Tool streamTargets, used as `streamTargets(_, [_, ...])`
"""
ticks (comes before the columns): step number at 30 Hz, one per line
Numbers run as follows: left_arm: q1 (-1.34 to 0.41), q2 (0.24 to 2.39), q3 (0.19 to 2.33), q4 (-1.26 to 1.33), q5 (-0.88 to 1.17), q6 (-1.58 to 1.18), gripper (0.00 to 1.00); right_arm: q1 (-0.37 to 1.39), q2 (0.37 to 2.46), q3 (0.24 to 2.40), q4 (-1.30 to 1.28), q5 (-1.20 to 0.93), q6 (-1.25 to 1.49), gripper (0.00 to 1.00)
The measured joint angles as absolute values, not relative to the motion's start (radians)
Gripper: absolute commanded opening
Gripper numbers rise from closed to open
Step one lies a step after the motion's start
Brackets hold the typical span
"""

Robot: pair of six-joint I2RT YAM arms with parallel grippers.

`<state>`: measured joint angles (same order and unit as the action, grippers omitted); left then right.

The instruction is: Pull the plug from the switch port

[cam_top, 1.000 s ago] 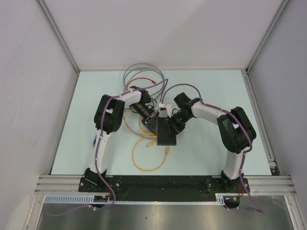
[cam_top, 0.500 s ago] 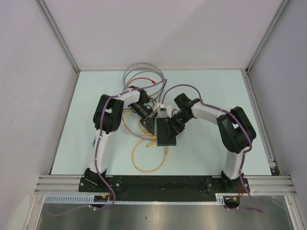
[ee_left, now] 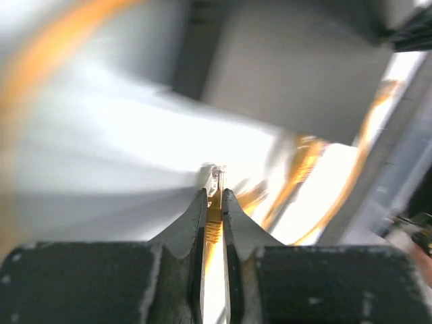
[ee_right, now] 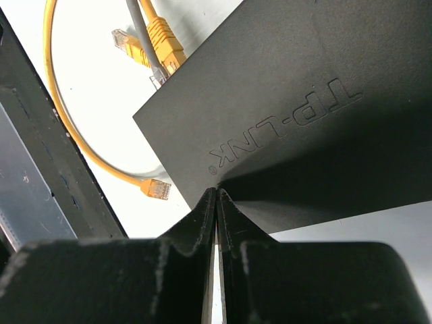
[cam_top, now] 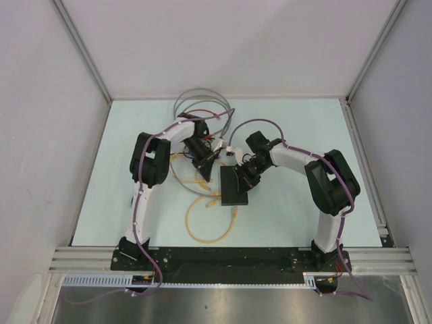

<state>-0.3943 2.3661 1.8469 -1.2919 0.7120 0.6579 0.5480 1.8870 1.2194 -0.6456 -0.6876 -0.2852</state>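
Observation:
The switch (cam_top: 234, 187) is a flat matte-black box lying mid-table, seen close in the right wrist view with raised lettering on its top (ee_right: 283, 115). My right gripper (cam_top: 245, 177) is shut with nothing between its fingers, and its tips (ee_right: 216, 193) press down on the switch's top near an edge. My left gripper (cam_top: 209, 160) hangs just left of the switch's far end, apart from it. It is shut (ee_left: 214, 197) on a yellow plug (ee_left: 214, 217) whose clear tip pokes out free. The left wrist view is blurred by motion.
A yellow cable loop (cam_top: 206, 226) with loose plugs (cam_top: 234, 214) lies in front of the switch on its left; two loose yellow plugs (ee_right: 156, 189) show beside the box. Grey cable coils (cam_top: 198, 101) and a red lead (cam_top: 202, 113) lie at the back. Walls enclose three sides.
My left gripper has pulled back and left, away from the switch's far end, carrying the yellow plug with it. The right gripper stays pressed on the switch.

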Motion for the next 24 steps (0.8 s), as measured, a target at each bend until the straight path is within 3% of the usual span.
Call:
streamTargets(17, [-0.290,2.324,2.007,-0.996,0.149,0.618,0.01,0.546,1.888,1.219,-0.646,-0.691,-0.285,0.08])
streamTargets(19, [-0.289,2.321,2.015,-0.955,0.123,0.614,0.10,0.546,1.888,1.219,-0.646,-0.691,-0.285,0.08])
streamTargets(20, [-0.287,2.320,2.020,-0.937,0.114,0.609,0.18,0.546,1.888,1.219,-0.646,-0.691,-0.285,0.08])
streamTargets(21, [-0.286,2.318,2.025,-0.924,0.115,0.605,0.34,0.546,1.888,1.219,-0.646,-0.691,-0.285,0.08])
streamTargets(24, [-0.285,2.311,2.033,-0.923,0.146,0.592,0.54,0.546,1.888,1.219,-0.646,-0.691,-0.286,0.08])
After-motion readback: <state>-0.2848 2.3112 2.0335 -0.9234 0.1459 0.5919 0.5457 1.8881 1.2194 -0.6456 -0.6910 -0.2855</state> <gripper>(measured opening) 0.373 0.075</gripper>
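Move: The left gripper already holds a freed yellow plug just off the switch's left side. The black cable coil it is taken to lies about 16 cm ahead of this hand, 5 cm to its left and 2 cm below. The switch's middle is some 12 cm right and 2 cm back; the yellow plug still at its port, roughly 4 cm right and 6 cm back. From the right gripper, the coil is about 20 cm ahead and 22 cm left. Bring the left gripper, with the yellow plug kept pinched, quickly forward about 18 cm and some 8 cm left, away from the switch to over the black coil, climbing about 3 cm mostly towards the end. Swing the wrist some 45 degrees meanwhile so the fingers come to point nearly straight down, then open them partway and let go of the plug. ##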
